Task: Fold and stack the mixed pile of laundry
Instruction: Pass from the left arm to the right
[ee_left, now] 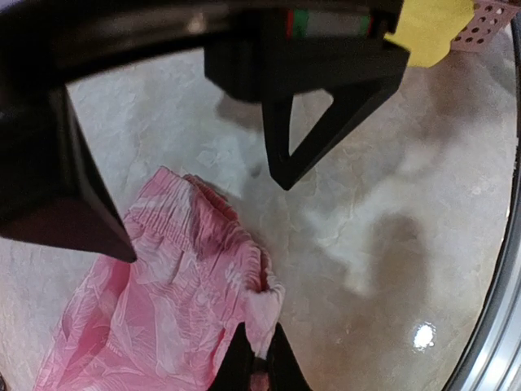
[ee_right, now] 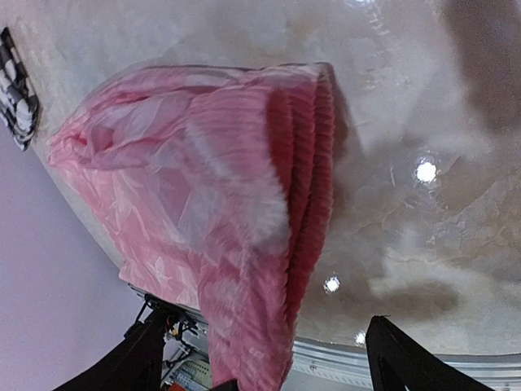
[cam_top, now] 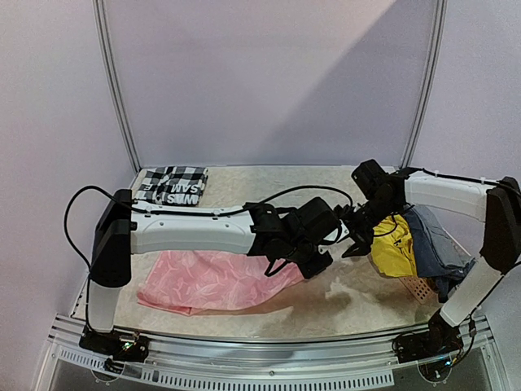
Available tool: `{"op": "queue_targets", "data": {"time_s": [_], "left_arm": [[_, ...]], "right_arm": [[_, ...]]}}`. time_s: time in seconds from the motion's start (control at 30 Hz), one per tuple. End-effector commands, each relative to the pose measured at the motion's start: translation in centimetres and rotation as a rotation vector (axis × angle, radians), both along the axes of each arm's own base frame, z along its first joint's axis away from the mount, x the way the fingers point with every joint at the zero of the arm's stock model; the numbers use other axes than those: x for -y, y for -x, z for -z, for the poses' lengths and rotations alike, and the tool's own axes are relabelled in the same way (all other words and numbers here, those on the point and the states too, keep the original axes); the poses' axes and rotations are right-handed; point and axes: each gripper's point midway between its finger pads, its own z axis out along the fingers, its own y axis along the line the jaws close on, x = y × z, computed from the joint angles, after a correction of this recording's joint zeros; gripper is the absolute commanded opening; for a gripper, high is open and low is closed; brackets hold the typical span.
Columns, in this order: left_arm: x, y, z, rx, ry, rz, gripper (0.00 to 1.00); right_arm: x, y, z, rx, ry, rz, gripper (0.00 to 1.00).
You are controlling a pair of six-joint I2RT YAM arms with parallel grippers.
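Observation:
The pink garment (cam_top: 213, 281) lies spread at the front left of the table (cam_top: 269, 183). My left gripper (cam_top: 319, 262) is shut on its right corner (ee_left: 262, 305), with a fold of cloth pinched between the tips and lifted. My right gripper (cam_top: 355, 239) hovers just to the right, open wide. The pink garment's gathered band (ee_right: 305, 187) hangs between its black fingers (ee_right: 395, 358), which do not touch it. The black-and-white checked shirt (cam_top: 172, 184) lies folded at the back left. A bright yellow garment (cam_top: 393, 244) and a blue-grey one (cam_top: 435, 238) are heaped at the right.
A salmon perforated basket (cam_top: 420, 287) sits under the right heap, near the right arm's upright link. The table's metal front rail (cam_top: 269, 346) runs along the near edge. The left arm's white link stretches across above the pink garment.

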Motion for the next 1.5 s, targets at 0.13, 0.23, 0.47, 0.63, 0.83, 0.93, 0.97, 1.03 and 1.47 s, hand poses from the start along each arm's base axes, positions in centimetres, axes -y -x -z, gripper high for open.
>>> {"op": "queue_targets", "data": {"time_s": [0.13, 0.23, 0.47, 0.63, 0.83, 0.93, 0.97, 1.03, 1.47], "left_arm": [[-0.1, -0.3, -1.7, -0.007, 0.047, -0.008, 0.00], [0.0, -0.2, -1.6, -0.016, 0.050, -0.008, 0.00], [0.0, 0.0, -1.5, -0.028, 0.052, -0.007, 0.00], [0.0, -0.1, -1.6, -0.029, 0.053, -0.015, 0.00], [0.1, 0.0, -1.8, -0.038, 0.066, -0.016, 0.00], [0.1, 0.1, -1.8, -0.044, 0.066, -0.014, 0.00], [0.1, 0.2, -1.8, -0.047, 0.067, -0.014, 0.00], [0.0, 0.4, -2.0, -0.057, 0.067, -0.012, 0.02], [-4.5, 2.5, -6.0, -0.129, 0.141, -0.089, 0.62]], "right_arm": [[-1.5, -1.1, 4.0, -0.039, -0.047, 0.047, 0.77], [-1.8, -1.5, 5.0, -0.040, -0.060, 0.057, 0.71], [-2.2, -1.8, 7.0, -0.041, -0.093, 0.089, 0.50], [-2.4, -1.8, 7.0, -0.037, -0.108, 0.097, 0.55], [-2.5, -2.1, 6.9, -0.014, -0.118, 0.104, 0.39], [-2.5, -2.2, 6.7, -0.003, -0.119, 0.106, 0.22], [-2.5, -2.2, 6.6, 0.001, -0.117, 0.107, 0.18], [-2.4, -2.4, 5.9, 0.016, -0.112, 0.101, 0.09], [1.2, -1.2, 2.3, 0.053, 0.143, -0.059, 0.00]]}}
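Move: The pink garment's gathered edge, held up at its near corner in the left gripper, offers its free stretch about 2 cm ahead, 2 cm left and 7 cm below the open right gripper. Some 13 cm to the right of the right gripper, about level fore and aft and 4 cm lower, lies the yellow garment, with the blue jeans some 11 cm farther right. From the left gripper that free stretch is about 7 cm ahead, 7 cm right and 7 cm below. Sink the open right gripper about 7 cm towards the gathered edge, easing slightly forward and left, and shut its fingers on the edge while the left gripper stays put and keeps its pinch. Then open the left fingers and draw them up, left and back, some 5 cm in all, off the cloth, as the right lifts about 3 cm. ##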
